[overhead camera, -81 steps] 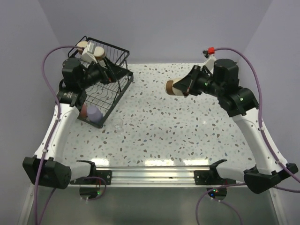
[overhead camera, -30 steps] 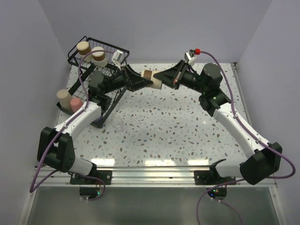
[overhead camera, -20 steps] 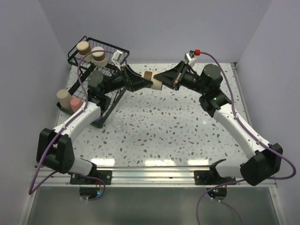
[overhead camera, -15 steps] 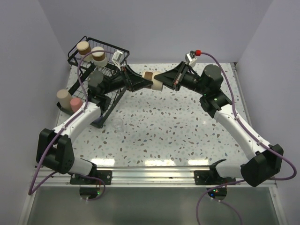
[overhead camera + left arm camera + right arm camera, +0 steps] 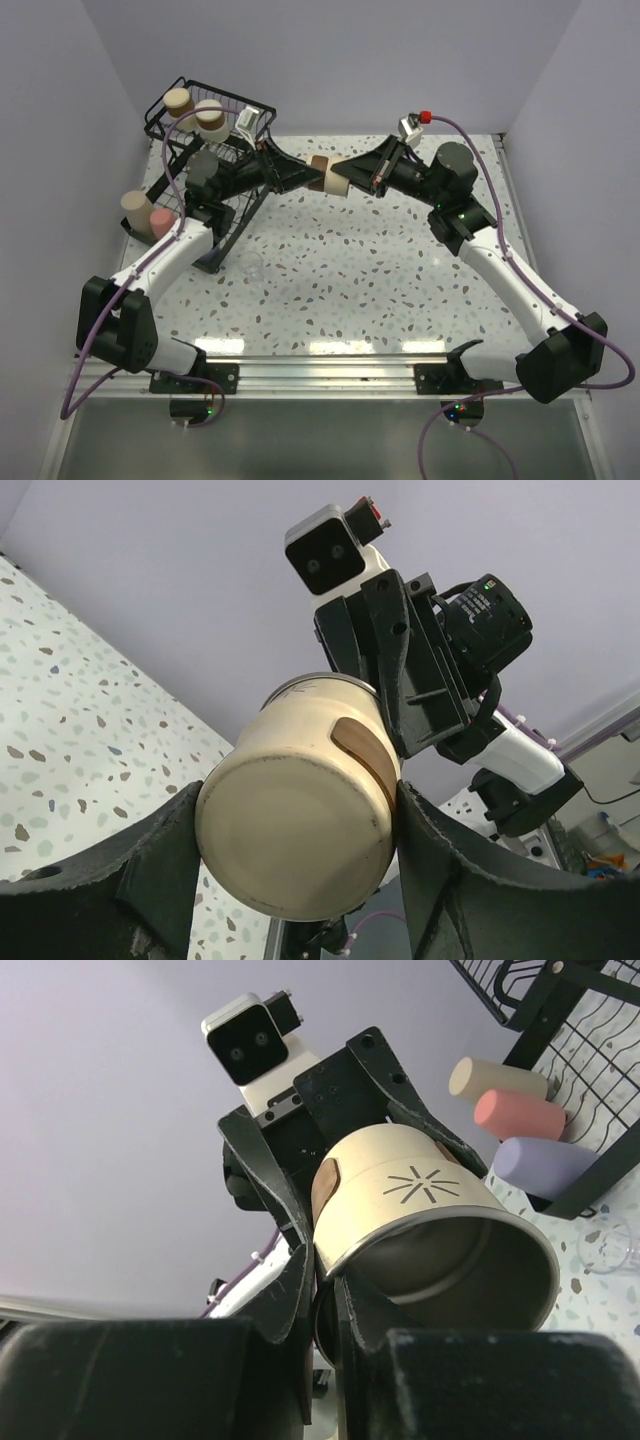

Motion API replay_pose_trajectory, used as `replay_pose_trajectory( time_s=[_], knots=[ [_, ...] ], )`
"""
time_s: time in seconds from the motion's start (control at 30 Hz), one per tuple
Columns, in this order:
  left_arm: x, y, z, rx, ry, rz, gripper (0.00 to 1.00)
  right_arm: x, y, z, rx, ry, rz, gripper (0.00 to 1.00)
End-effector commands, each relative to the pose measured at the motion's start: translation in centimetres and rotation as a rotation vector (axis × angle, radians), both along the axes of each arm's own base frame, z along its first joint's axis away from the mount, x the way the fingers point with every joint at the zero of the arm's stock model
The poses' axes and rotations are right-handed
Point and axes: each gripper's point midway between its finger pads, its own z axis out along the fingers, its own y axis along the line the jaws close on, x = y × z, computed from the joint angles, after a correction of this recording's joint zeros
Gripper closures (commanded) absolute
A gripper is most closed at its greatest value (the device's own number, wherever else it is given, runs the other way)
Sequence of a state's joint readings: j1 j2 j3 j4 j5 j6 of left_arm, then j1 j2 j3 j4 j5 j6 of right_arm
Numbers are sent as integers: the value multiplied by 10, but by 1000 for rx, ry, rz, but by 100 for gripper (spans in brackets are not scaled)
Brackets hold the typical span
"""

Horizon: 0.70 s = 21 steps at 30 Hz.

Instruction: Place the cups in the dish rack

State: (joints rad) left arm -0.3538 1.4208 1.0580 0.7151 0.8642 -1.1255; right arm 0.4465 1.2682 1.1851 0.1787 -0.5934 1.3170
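Observation:
A tan cup [image 5: 331, 179] hangs in mid-air between both arms, lying on its side. My left gripper [image 5: 308, 178] is shut on its base end, one finger on each side of the cup [image 5: 310, 780]. My right gripper [image 5: 352, 177] pinches the rim, one finger inside and one outside the cup [image 5: 420, 1200]. The black wire dish rack [image 5: 240, 205] stands at the far left. Two cups [image 5: 178, 99] [image 5: 210, 115] stand upside down in its upper basket. A cream cup [image 5: 495, 1078], a pink cup [image 5: 520, 1113] and a lavender cup [image 5: 545, 1163] stand upside down on its lower tier.
A clear glass [image 5: 252, 268] stands on the speckled table [image 5: 380, 270] just right of the rack's near corner. Purple cables loop from both arms. Walls close the table at the back and on both sides.
My left gripper's fingers have closed onto the tan cup's base. The right gripper has kept its pinch on the rim, and the cup has shifted to the left.

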Motion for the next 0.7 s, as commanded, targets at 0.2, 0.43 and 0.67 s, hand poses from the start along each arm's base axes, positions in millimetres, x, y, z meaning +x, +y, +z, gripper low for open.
replay_pose_trajectory(
  time_s=[0.2,0.43,0.67],
  knots=[
    [40,27,24,113,-72,148,100,-2,-17,-14,-182,-1,-78,9],
    [112,90,31,407,-131,415,100,-14,-44,-46,-328,38,-139,8],
    [155,156,14,710,-128,791,100,-35,-58,-84,-354,127,-152,9]
  ],
)
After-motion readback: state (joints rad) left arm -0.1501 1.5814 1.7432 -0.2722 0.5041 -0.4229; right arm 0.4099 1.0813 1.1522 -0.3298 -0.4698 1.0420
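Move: The cup hangs in the air between my hands: my left fingers already hold its body, and my right ones pinch its rim, the cup's middle some 4 cm to the right hand's left, 1 cm forward and 2 cm lower. The free spot on the rack's upper tier lies from my left hand about 15 cm ahead, 17 cm left and 12 cm below. One racked cup stands about 7 cm left of that spot and 2 cm farther out; a second is 7 cm left of the first and 3 cm farther out. I open my right fingers, freeing the cup's rim, and draw that hand down, then also right and back, some 8 cm in all. My left hand keeps its grip and sweeps the cup forward and left, about 18 cm, rising slightly before a small dip, towards the right end of the upper tier; meanwhile its fingers swing some 35 degrees counter-clockwise and tip downward. ##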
